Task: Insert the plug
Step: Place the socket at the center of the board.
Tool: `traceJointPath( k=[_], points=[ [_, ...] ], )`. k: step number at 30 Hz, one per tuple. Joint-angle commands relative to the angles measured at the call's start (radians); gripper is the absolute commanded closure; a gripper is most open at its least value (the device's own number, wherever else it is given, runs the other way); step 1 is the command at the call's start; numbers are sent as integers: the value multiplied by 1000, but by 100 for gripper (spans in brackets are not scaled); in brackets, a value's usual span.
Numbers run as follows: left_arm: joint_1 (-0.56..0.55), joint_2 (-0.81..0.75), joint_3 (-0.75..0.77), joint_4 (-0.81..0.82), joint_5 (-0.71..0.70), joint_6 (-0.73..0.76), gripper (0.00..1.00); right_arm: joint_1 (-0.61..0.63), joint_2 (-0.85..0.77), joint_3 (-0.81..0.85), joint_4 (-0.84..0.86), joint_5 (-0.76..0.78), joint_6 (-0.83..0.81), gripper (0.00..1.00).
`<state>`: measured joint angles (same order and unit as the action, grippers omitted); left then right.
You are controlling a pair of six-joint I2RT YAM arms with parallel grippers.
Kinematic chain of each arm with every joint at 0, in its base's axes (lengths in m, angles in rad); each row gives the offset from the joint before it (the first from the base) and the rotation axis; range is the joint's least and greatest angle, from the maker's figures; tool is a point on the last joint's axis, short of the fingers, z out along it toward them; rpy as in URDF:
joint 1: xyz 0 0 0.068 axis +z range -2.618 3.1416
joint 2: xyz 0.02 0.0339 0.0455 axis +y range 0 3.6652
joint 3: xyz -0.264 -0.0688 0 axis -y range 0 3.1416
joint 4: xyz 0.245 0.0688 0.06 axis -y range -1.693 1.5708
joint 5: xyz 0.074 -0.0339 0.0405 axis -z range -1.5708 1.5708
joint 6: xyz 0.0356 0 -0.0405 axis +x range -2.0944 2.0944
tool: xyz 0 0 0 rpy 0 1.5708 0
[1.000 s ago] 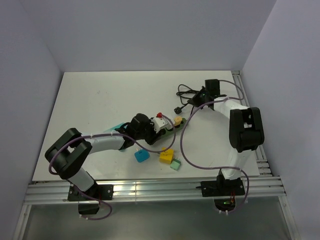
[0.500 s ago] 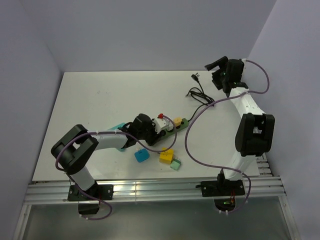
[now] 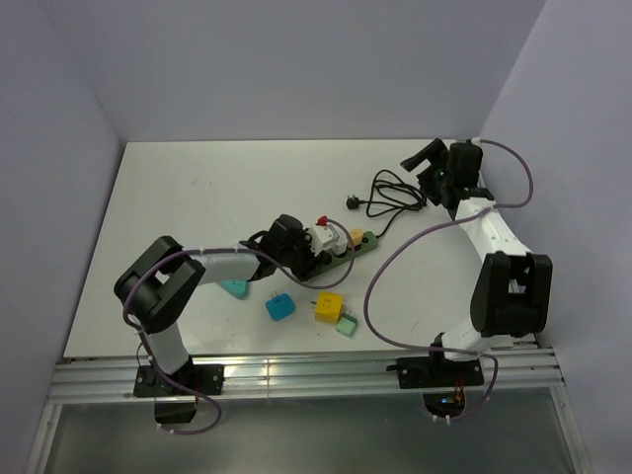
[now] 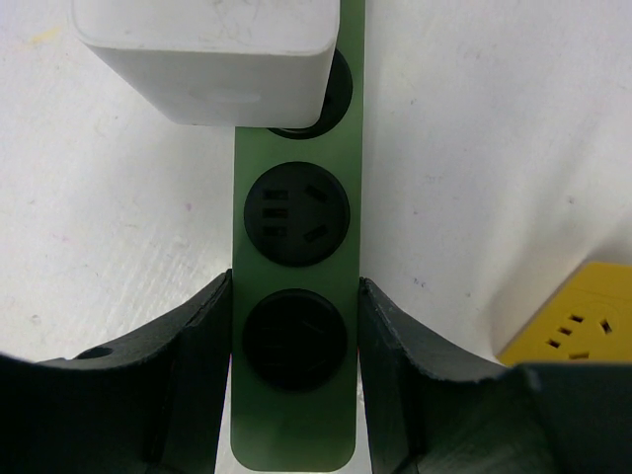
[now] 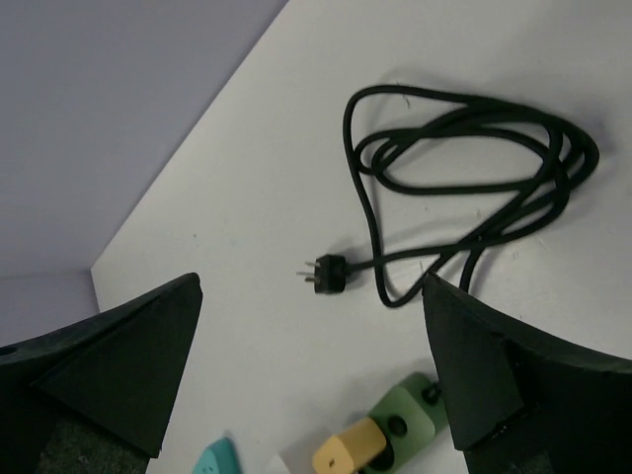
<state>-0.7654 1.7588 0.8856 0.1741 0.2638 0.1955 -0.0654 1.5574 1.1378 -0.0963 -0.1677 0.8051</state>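
Observation:
The black plug (image 5: 331,274) lies loose on the white table with its prongs pointing left, and its coiled cable (image 5: 474,148) trails behind it. From above, the plug (image 3: 353,202) sits just behind the green power strip (image 3: 357,245). My right gripper (image 3: 427,170) hovers open over the cable at the back right, holding nothing. In the right wrist view the gripper (image 5: 312,284) frames the plug from above. My left gripper (image 4: 294,280) is shut on the near end of the power strip (image 4: 296,405). Two empty round sockets show there, below a white adapter (image 4: 207,49).
A yellow plug (image 3: 351,236) and a white adapter (image 3: 321,219) sit on the strip. Loose adapters lie in front: teal (image 3: 235,287), blue (image 3: 280,308), yellow (image 3: 329,307) and mint green (image 3: 347,325). Walls close the back and both sides.
My right gripper has opened, let go of the plug and risen toward the back right. The plug and cable shifted and now lie loose. The left gripper moved the strip slightly right.

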Motion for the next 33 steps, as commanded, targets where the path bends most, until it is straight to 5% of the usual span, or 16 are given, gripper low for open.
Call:
traceJointPath(
  k=[1, 4, 10, 12, 14, 22, 33],
  points=[
    [14, 40, 76, 56, -20, 18, 100, 4, -135, -65, 20, -27, -43, 0],
    [20, 54, 78, 86, -20, 25, 91, 4, -209, -156, 55, -53, -37, 0],
    [26, 21, 62, 108, -15, 33, 57, 21, -298, -240, 50, -90, -69, 0],
    [29, -17, 46, 111, 5, 28, 37, 32, -319, -265, 23, -89, -83, 0],
    [37, -45, 26, 139, 14, 15, 1, 44, -359, -289, 23, -96, -95, 0],
    [49, -220, -79, 188, -11, -76, 1, 102, -483, -391, -40, -96, -149, 0],
    [123, -497, -232, 234, -230, -402, 0, 303, -600, -461, -105, -91, -279, 0]
  ],
)
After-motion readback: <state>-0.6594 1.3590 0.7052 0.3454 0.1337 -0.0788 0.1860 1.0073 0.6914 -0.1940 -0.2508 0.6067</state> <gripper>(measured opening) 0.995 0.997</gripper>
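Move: Between the left fingers is the near left end of the green socket strip, whose middle lies some 7 cm right and 3 cm ahead of that hand. From the hand, the white plug stands about 8 cm right and 5 ahead, the orange one 12 right and 7 ahead. From the right hand, the strip's middle is roughly 22 cm left, 17 back and 16 below; at that depth the cord's black plug is 17 left and 3 back, the cord coil 6 left and level. Keeping its pinch on the strip's end, the left hand first eases about 1 cm forward, then spreads its fingers wide, comes free and rises some 12 cm while veering left and a little forward, turning roughly 20 degrees counter-clockwise. Meanwhile the right hand, empty and wide open, sweeps back about 16 cm and left towards the strip, staying high and also turning counter-clockwise. ##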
